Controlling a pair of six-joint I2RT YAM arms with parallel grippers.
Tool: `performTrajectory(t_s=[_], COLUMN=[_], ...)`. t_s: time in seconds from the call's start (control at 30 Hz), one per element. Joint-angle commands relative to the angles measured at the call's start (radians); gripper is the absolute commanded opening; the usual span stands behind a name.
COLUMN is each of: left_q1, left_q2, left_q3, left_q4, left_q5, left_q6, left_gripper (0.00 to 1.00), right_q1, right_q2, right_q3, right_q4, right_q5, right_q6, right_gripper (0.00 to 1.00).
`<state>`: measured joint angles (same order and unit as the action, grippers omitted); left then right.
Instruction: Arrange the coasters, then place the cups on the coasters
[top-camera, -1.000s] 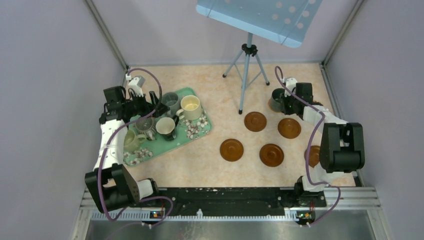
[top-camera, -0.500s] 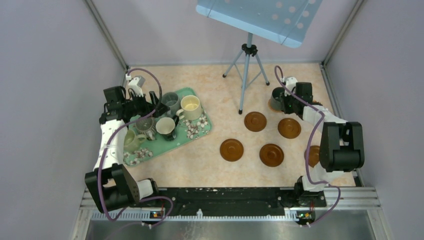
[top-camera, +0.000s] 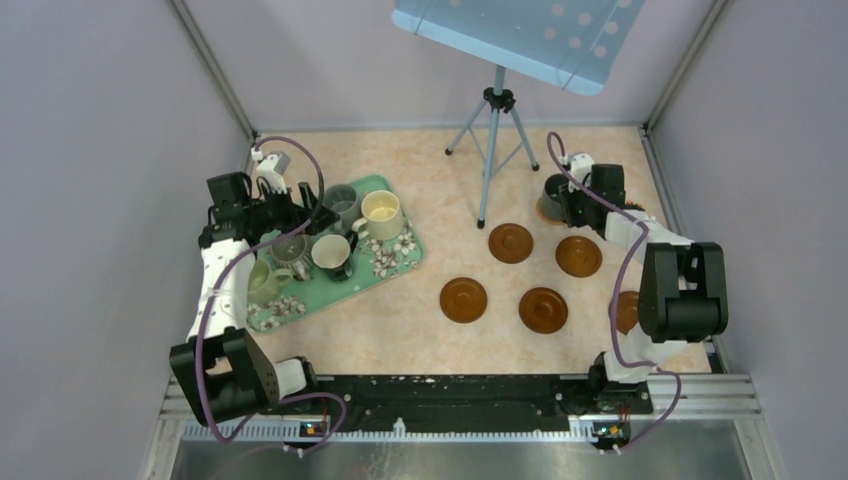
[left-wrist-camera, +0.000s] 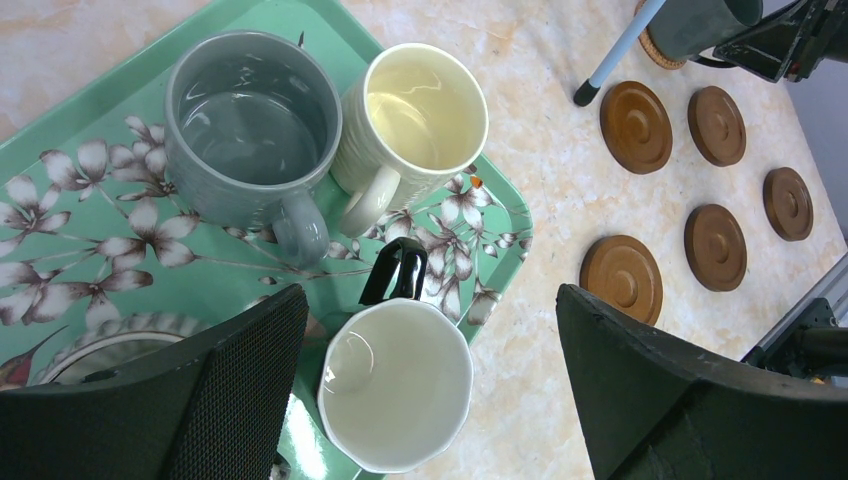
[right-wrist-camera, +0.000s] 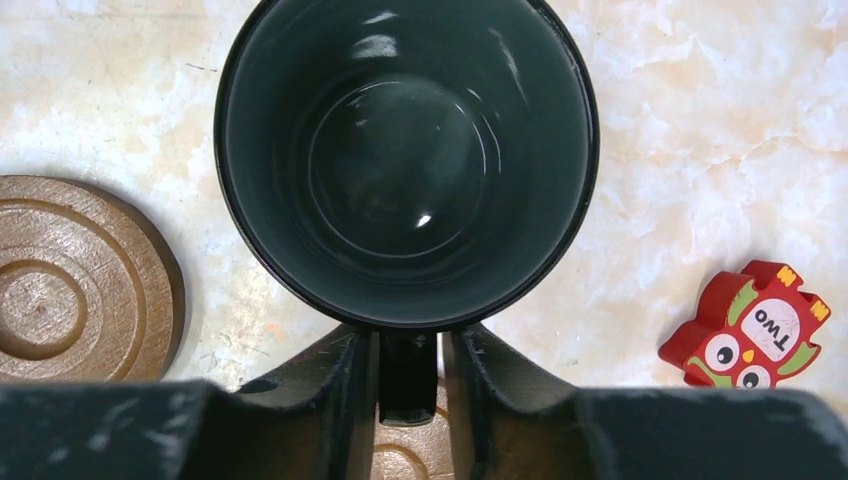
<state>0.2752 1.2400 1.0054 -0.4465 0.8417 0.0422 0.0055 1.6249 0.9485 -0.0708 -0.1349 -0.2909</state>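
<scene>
A dark green-grey mug (right-wrist-camera: 405, 160) stands at the back right, with a coaster (right-wrist-camera: 405, 455) showing under its handle. My right gripper (right-wrist-camera: 408, 375) straddles that handle, its jaws slightly open with thin gaps on both sides. Several brown coasters lie on the table, among them a back one (top-camera: 511, 243) and a near one (top-camera: 463, 299). My left gripper (left-wrist-camera: 430, 380) hangs wide open above the dark mug with a cream inside (left-wrist-camera: 395, 400) on the tray, holding nothing. The grey mug (left-wrist-camera: 250, 125) and the cream mug (left-wrist-camera: 420, 115) stand beside it.
The green floral tray (top-camera: 395, 265) at the left also carries a pale green mug (top-camera: 262, 280) and a ribbed grey mug (top-camera: 290, 248). A tripod (top-camera: 492, 140) stands at the back middle. A red owl block (right-wrist-camera: 755, 330) lies to the right of the dark mug.
My right gripper's jaws have parted a little from the dark mug's handle. The left arm has not moved.
</scene>
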Motion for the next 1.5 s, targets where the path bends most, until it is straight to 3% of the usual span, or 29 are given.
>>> performTrajectory(t_s=[0.0, 0.23, 0.43, 0.67, 0.93, 1.2, 1.47], left_q1=[0.007, 0.007, 0.007, 0.007, 0.007, 0.007, 0.009], left_q2=[-0.001, 0.007, 0.012, 0.013, 0.033, 0.088, 0.124], left_q3=[-0.005, -0.002, 0.004, 0.026, 0.061, 0.088, 0.108], left_q4=[0.037, 0.034, 0.023, -0.027, -0.107, -0.152, -0.17], left_q5=[0.026, 0.032, 0.052, 0.045, 0.024, -0.053, -0.078], left_q6=[-0.004, -0.001, 0.018, 0.074, 0.132, 0.128, 0.115], left_gripper=[0.99, 0.99, 0.99, 0.99, 0.99, 0.99, 0.99], right_q1=[-0.002, -0.001, -0.001, 0.004, 0.242, 0.54, 0.695], right_q2=[-0.004, -0.05, -0.118, -0.198, -0.222, -0.043, 0.234], right_q3=[0.04, 0.047, 0.078, 0.161, 0.222, 0.347, 0.648], right_q4=[0.08, 0.028, -0.068, -0.227, -0.328, -0.263, -0.275], right_q5=[-0.014, -0.018, -0.052, -0.167, -0.313, -0.416, -0.575], right_q6=[-0.016, -0.031, -0.035, -0.021, -0.088, -0.233, -0.488], right_gripper=[0.32, 0.59, 0.73, 0.76, 0.76, 0.76, 0.76])
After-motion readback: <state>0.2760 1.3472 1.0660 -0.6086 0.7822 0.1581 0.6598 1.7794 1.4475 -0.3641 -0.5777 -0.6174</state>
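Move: The right hand still pinches the handle of the dark cup, whose middle is about 6 cm ahead and 1 cm left, on the cork coaster. One brown coaster lies some 5 cm back and 4 cm right, 5 cm lower; the cream mug on the tray stands about 45 cm left, level fore and aft. The open left hand has the black-and-white mug directly below it, about 14 cm down, and the cream mug 9 cm ahead, 11 cm right, equally low. The right fingers open and let go of the dark cup's handle, then the hand lifts about 10 cm and sweeps some 34 cm left and a little back, turning roughly 70 degrees counter-clockwise, open, towards the cream mug on the tray. Late on, the left hand sinks about 3.5 cm over the black-and-white mug, tipping slightly down, fingers staying wide open. ##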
